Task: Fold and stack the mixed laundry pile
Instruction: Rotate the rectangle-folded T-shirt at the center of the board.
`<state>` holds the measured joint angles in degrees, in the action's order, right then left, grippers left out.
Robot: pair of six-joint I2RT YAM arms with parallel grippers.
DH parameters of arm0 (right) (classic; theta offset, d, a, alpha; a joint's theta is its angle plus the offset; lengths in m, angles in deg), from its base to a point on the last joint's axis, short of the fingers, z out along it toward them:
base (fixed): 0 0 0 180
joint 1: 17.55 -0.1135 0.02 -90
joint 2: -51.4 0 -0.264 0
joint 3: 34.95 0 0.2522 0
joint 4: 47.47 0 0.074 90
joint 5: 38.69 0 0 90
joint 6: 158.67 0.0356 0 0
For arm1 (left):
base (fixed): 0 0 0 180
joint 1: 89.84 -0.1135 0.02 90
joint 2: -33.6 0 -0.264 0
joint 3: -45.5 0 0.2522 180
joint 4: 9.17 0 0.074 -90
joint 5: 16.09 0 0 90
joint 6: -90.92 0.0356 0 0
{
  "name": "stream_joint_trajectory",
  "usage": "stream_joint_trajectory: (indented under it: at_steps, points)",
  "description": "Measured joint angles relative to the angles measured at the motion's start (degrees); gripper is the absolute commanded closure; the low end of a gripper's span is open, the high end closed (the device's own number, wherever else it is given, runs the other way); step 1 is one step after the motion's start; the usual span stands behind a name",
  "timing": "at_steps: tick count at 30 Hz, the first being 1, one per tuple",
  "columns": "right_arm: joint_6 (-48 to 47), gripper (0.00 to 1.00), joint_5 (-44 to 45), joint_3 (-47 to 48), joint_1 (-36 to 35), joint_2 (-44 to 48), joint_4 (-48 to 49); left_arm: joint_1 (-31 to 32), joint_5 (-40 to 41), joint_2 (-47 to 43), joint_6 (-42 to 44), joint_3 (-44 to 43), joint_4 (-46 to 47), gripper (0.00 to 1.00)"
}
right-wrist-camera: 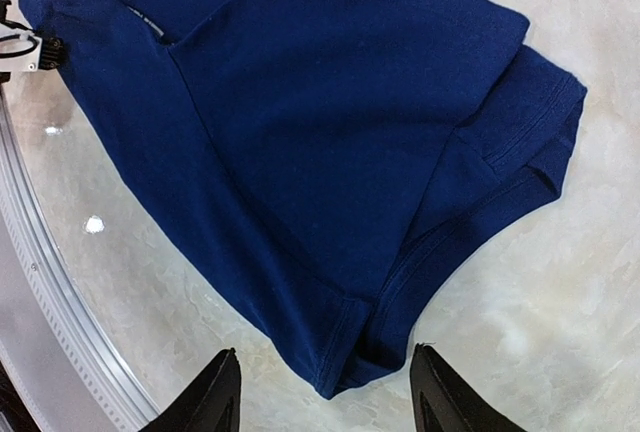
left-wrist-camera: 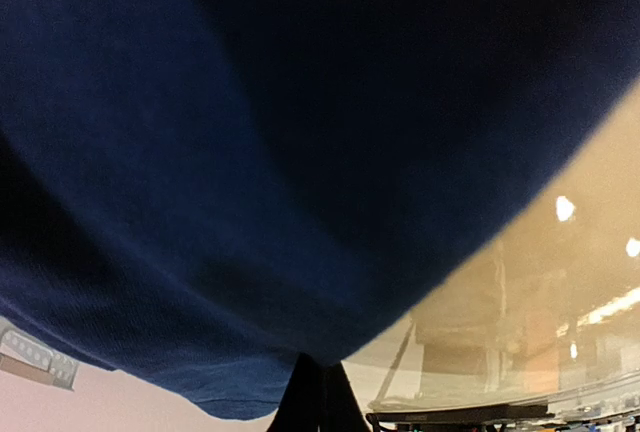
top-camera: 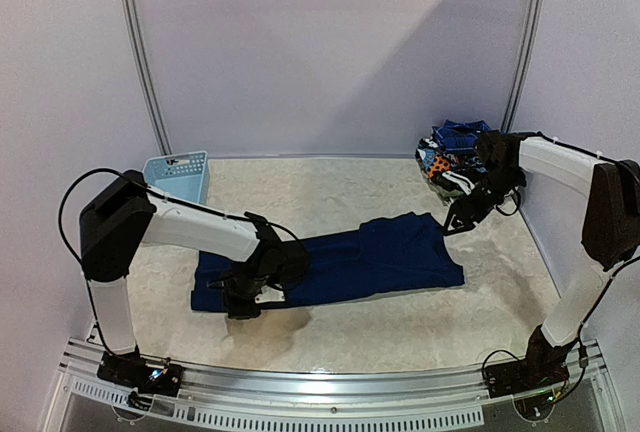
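Note:
A navy T-shirt (top-camera: 350, 264) lies spread across the middle of the table, partly folded over itself. My left gripper (top-camera: 245, 304) is down at its near left edge, shut on the navy cloth (left-wrist-camera: 250, 202), which fills the left wrist view above the closed black fingers (left-wrist-camera: 315, 397). My right gripper (top-camera: 457, 222) hovers open just above the shirt's far right corner; in the right wrist view its fingertips (right-wrist-camera: 222, 377) stand wide apart over the folded hem (right-wrist-camera: 350, 352), nothing between them. The rest of the mixed laundry pile (top-camera: 450, 152) sits bunched at the back right.
A light-blue slotted basket (top-camera: 178, 174) stands at the back left against the wall. The table's metal front rail (top-camera: 330, 392) runs along the near edge. White walls close the back and sides.

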<state>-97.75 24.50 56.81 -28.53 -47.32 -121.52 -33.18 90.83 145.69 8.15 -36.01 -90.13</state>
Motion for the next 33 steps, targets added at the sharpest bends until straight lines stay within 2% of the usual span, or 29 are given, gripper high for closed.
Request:
stream_joint_trajectory:
  at_steps: [7,13,15,21,23,27,33]
  points:
    - [-0.5,0.38,1.7,-2.1,-0.4,-1.3,-1.5,0.0,-2.1,0.9,0.1,-1.8,-1.0,1.0]
    - [0.7,0.39,4.0,1.5,-1.0,-10.2,-1.8,0.7,-6.7,0.9,0.1,-4.3,-1.2,1.0]
    - [1.1,0.43,5.0,3.1,-1.5,-13.5,-1.6,1.2,-7.8,0.9,0.1,-4.9,-1.2,1.0]
    - [2.5,0.8,8.9,8.4,-4.0,-21.6,-1.7,2.2,-10.1,0.9,-0.4,-5.0,-2.5,1.0]
    - [3.4,0.87,10.5,12.8,-4.7,-24.2,-2.0,2.3,-10.7,0.9,-0.4,-5.0,-3.0,1.0]
    - [3.1,0.93,12.6,22.4,-5.8,-30.3,-3.1,2.9,-12.2,0.9,-0.5,-5.0,-3.5,1.0]
    - [2.4,0.93,16.0,42.3,-7.6,-41.4,-5.2,4.2,-14.3,0.6,-0.9,-5.5,-4.3,1.0]
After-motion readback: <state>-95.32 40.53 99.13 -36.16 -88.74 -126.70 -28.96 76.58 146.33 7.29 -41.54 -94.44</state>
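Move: The right hand hovers open over the navy T-shirt's right end: the middle of that end edge is 1 cm or so ahead, level sideways and about 11 below. The T-shirt's near right corner is some 8 back and 4 to the right; the clothes pile is about 22 ahead, 6 right. The left hand already holds the near edge, with bare board 4 cm back and 4 right of it; the right end edge lies about 17 ahead, 36 right. Down about 10 cm onto the T-shirt's right end goes the right hand, easing back slightly first and tipping some 15 degrees more upright; its fingers close on the cloth, then it sweeps forward some 12 cm and a little left, low over the board. Meanwhile the left hand, still pinching the near edge, drags right, then back, about 4 cm each way. ##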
